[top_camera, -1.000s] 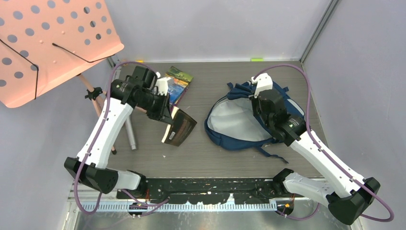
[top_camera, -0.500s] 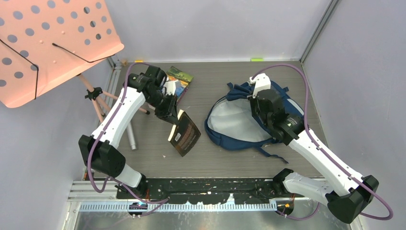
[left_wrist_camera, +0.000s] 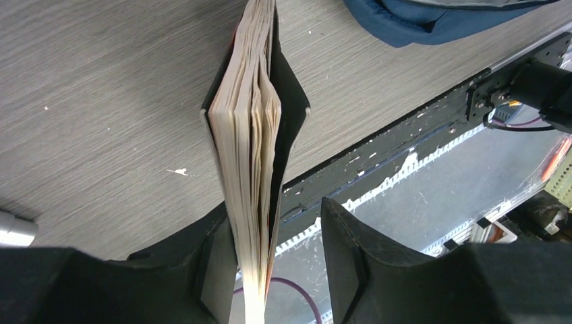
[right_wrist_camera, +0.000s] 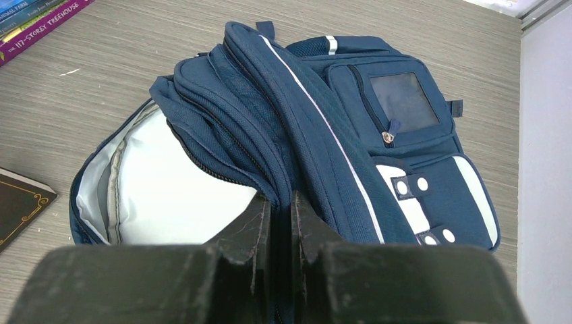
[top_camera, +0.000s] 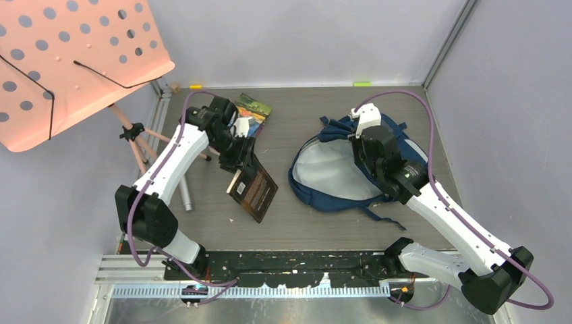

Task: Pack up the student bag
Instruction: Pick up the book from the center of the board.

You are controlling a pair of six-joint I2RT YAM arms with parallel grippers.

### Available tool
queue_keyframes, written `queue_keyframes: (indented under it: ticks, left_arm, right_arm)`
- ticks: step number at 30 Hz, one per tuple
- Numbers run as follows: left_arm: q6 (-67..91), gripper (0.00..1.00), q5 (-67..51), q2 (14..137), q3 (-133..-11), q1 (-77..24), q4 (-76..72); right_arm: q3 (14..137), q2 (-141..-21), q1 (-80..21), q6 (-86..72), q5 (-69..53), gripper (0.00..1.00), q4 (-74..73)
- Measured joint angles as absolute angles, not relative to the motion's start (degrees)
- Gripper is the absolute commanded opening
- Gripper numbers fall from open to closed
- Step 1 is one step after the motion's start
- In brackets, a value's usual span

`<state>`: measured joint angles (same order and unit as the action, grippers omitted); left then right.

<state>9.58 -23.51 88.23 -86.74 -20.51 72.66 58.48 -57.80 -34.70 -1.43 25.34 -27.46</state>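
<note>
The student bag (top_camera: pixel 324 172) lies on its back right of the table's middle, its main compartment gaping and showing pale lining. My right gripper (top_camera: pixel 367 152) is shut on the bag's upper zip edge (right_wrist_camera: pixel 317 115) and holds the flap up; its jaws (right_wrist_camera: pixel 280 202) pinch navy fabric. A dark hardback book (top_camera: pixel 255 190) stands tilted left of the bag, its far end on the table. In the left wrist view the book (left_wrist_camera: pixel 253 115) sits between my left gripper's (left_wrist_camera: pixel 275 216) open jaws, leaning on the left finger (left_wrist_camera: pixel 212 270), with a gap to the right finger (left_wrist_camera: pixel 344 256).
A small stack of colourful books (top_camera: pixel 251 111) lies at the back left. A pink perforated music stand (top_camera: pixel 67 61) overhangs the left side, with a metal tube (top_camera: pixel 183 189) on the table beneath. The black rail (top_camera: pixel 303 260) runs along the near edge. Walls close in behind and to the right.
My left arm swung the book down and slightly right until its far end met the table, then its jaws opened off the book. The right gripper kept its hold on the bag.
</note>
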Motion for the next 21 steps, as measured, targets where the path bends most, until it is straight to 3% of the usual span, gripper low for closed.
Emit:
queue_keyframes:
  ticks: [3,5,10,21]
  left_arm:
    - [9.91,0.48,-24.10,88.23,-83.37,-20.51,70.94]
    - [10.33,0.42,-24.38,88.12,-80.93,-20.51,69.45]
    - [12.75,0.02,-24.93,86.59,-75.68,-20.51,65.14]
    - [23.66,0.00,-26.50,70.17,-74.63,-20.88,52.64]
  right_arm:
    - [58.48,-57.80,-34.70,-1.43,25.34,0.00,-27.46]
    - [58.48,-57.80,-34.70,-1.43,25.34,0.01,-27.46]
    - [58.48,-57.80,-34.70,-1.45,25.34,0.00,-27.46]
    - [58.85,-57.41,-34.70,-2.96,25.15,0.00,-28.34]
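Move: Between the left hand's open fingers stands the near edge of the brown book, whose middle lies about 4 cm back, 2 cm right and some 8 cm below. The other books are stacked about 13 cm ahead and 5 cm left of that hand, roughly 20 cm lower. The open bag's middle is some 32 cm right of it, about level fore and aft and 17 cm lower. From the right hand the brown book is about 24 cm left, 14 cm back and 12 cm below. Sinking about 4 cm and easing slightly back, the left hand slides its open fingers farther down over the brown book's edge and closes them to pinch the pages and covers between the pads. It then lifts quickly some 9 cm from there, drifting a little right, with the fingertips swinging forward and to the right by about 25 degrees. ##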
